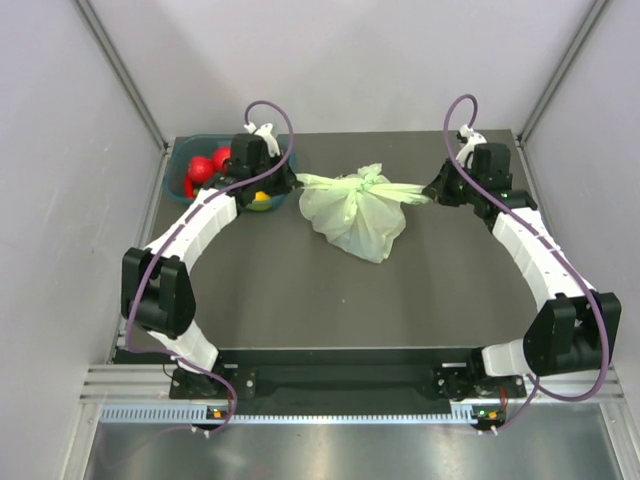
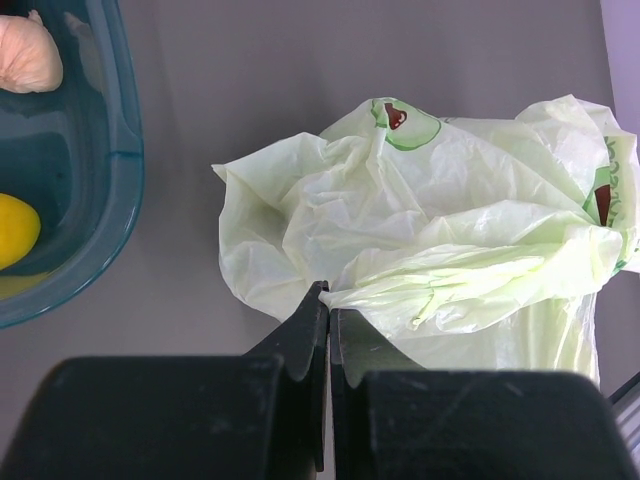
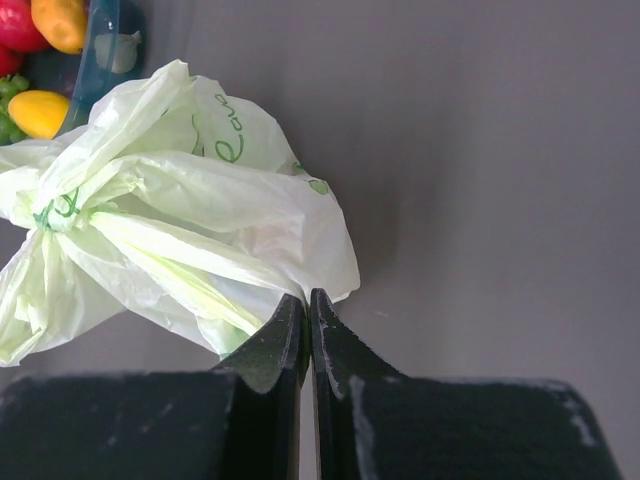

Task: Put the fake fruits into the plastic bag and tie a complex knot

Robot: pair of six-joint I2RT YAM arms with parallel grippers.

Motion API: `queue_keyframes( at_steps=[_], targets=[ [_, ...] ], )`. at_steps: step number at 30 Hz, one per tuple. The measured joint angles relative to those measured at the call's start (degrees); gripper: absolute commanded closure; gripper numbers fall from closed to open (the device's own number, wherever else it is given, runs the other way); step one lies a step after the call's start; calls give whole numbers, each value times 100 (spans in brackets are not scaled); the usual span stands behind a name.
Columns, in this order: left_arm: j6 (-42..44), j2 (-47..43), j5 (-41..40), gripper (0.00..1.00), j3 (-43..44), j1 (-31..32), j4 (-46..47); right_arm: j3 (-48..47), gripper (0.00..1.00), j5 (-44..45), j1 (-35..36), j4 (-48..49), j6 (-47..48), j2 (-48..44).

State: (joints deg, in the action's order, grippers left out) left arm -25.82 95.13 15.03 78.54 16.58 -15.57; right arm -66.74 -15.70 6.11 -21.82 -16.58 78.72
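The pale green plastic bag hangs between my grippers over the middle of the table, its handle strips bunched into a knot on top. My left gripper is shut on the strip end that runs left from the knot. My right gripper is shut on the strip end that runs right. In the left wrist view the jaws pinch thin bag plastic at their tips. In the right wrist view the gripper pinches a strip that leads to the knot. Fake fruits, among them red ones, lie in a tub. What is inside the bag does not show.
A teal tub stands at the back left, under my left arm. It holds a yellow fruit, a pink peach, an orange one and green ones. Grey walls close in the table on three sides.
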Motion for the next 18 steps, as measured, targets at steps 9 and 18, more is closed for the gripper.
queue_keyframes(
  at_steps=[9,18],
  targets=[
    [24,-50,-2,100,0,-55,-22,0,100,160,2,2,2,-55],
    [566,-61,-1578,100,55,-951,-435,-37,100,1556,-146,-87,378,-197]
  ],
)
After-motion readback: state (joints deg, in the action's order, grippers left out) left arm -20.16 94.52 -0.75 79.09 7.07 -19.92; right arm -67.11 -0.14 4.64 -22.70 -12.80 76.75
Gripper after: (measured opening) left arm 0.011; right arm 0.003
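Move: Between the two hands, which grip the stretched bag handles, sits the bag's knot: about 15 cm to the left hand's right, level with it ahead and some 3 cm lower, and about 16 cm to the right hand's left, 2 cm ahead. The filled bag's body lies 14 cm right of the left hand, 4 cm back and 9 cm down. The fruit bin's middle lies 19 cm left, 6 cm ahead and 15 cm down from the left hand. Pulling the two handles apart, both hands hardly shift at first, then lurch away from the knot. The left, still pinching its handle, swings about 12 cm left and slightly forward to the bin's near side, turning some 20 degrees counter-clockwise; the right shoots about 6 cm right, turning a little clockwise, and its shut fingers lose their handle. ##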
